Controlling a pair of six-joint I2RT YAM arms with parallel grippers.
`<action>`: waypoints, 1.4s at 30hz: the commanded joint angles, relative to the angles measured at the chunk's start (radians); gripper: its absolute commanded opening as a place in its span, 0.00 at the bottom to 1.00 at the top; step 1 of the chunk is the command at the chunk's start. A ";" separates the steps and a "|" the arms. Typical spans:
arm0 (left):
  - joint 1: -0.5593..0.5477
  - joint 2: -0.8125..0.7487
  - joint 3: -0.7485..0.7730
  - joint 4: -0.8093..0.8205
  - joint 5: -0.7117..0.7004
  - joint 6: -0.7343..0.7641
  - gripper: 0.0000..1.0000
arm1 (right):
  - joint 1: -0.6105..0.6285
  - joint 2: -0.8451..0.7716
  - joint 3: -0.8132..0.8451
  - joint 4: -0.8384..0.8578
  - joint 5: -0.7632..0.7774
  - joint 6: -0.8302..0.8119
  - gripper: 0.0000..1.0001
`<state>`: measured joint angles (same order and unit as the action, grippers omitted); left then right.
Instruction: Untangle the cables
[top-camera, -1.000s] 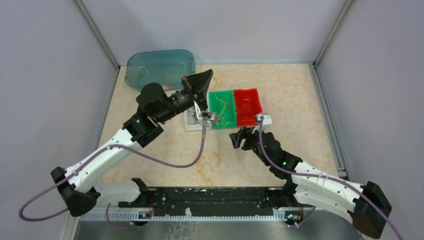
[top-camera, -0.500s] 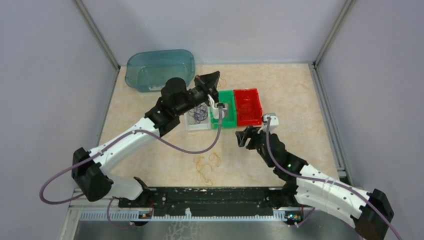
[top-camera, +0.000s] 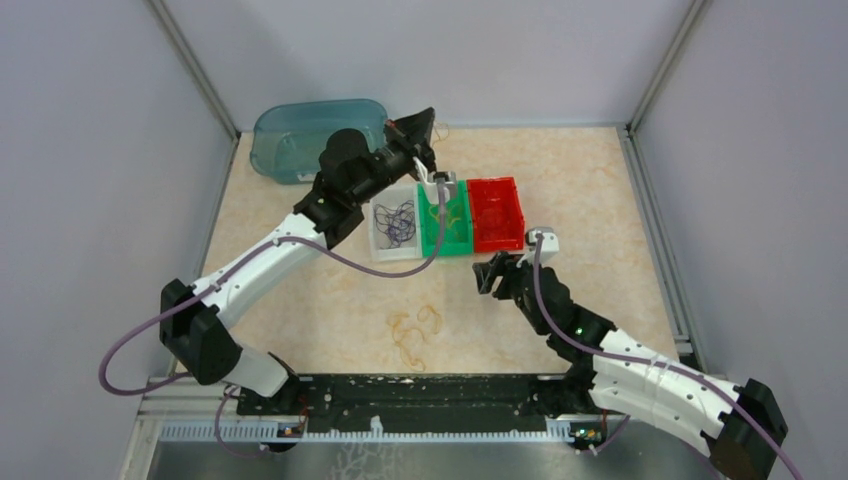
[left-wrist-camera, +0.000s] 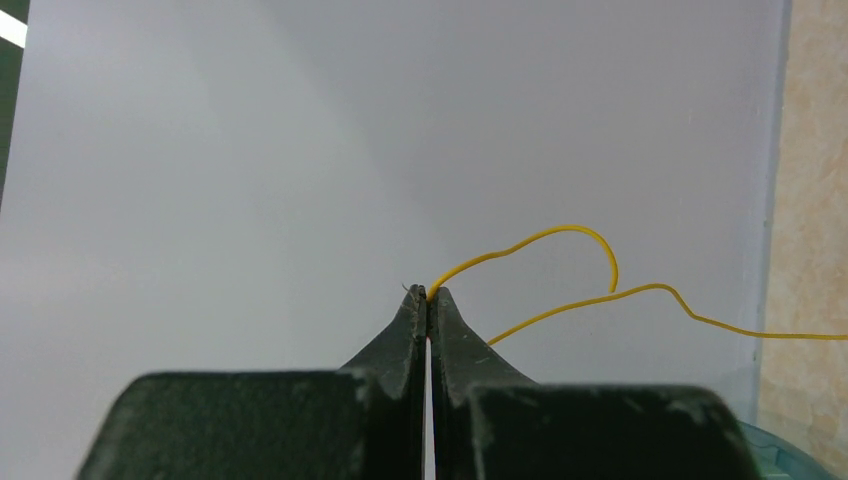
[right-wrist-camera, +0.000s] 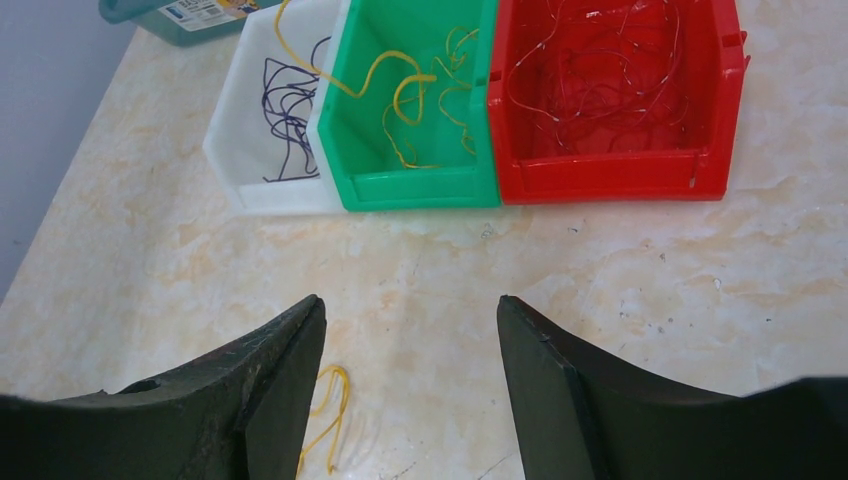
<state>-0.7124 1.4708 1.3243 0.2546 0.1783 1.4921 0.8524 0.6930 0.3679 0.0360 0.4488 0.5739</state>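
My left gripper (left-wrist-camera: 428, 294) is shut on a thin yellow cable (left-wrist-camera: 560, 232), pinched at the very fingertips. In the top view this gripper (top-camera: 428, 128) is raised behind the bins, and the held cable trails down into the green bin (top-camera: 445, 240). More yellow cables (right-wrist-camera: 400, 100) lie in the green bin (right-wrist-camera: 420, 187). Purple cables (right-wrist-camera: 285, 110) fill the white bin (right-wrist-camera: 232, 150), and red cables (right-wrist-camera: 600, 80) the red bin (right-wrist-camera: 620, 178). A loose yellow clump (top-camera: 415, 330) lies on the table. My right gripper (right-wrist-camera: 410, 312) is open and empty, low over the table in front of the bins.
A teal plastic tub (top-camera: 300, 140) stands at the back left, just behind my left arm. Grey walls close in the table on three sides. One yellow strand (right-wrist-camera: 330, 405) lies beside my right gripper's left finger.
My left arm has swung toward the back wall with the yellow cable, uncovering the white bin. The right gripper shifted slightly right and its jaws narrowed a little.
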 joint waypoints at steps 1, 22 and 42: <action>0.023 0.031 0.044 0.047 0.017 -0.009 0.00 | -0.007 -0.009 0.000 0.027 0.014 0.013 0.64; 0.021 0.130 -0.102 -0.141 -0.025 -0.247 0.00 | -0.017 -0.073 -0.001 -0.038 0.041 0.009 0.63; -0.007 0.373 0.083 -0.469 -0.001 -0.316 0.00 | -0.032 -0.090 -0.018 -0.070 0.044 0.031 0.63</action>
<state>-0.7139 1.7973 1.3254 -0.1314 0.1616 1.2060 0.8276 0.6155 0.3466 -0.0456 0.4725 0.5900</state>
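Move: The left hand, high in the air with the yellow cable in its shut fingers, has the green bin some 39 cm below it, level fore and aft and about 3 cm to its right. At the same depth, the red bin is about 15 cm to the right and level with it, and the white bin about 9 cm to the left and level. From the right hand, the green bin lies roughly 15 cm ahead, 7 cm to the left and 13 cm down. After easing a couple of centimetres forward, the left hand sinks almost straight down towards the green bin, some 27 cm in all, lowering the dangling yellow cable over it. On the way the wrist pitches the fingers from nearly level to pointing steeply down and to the right, a turn of about 45 degrees, and they stay shut on the cable, still above the bin at the end. ##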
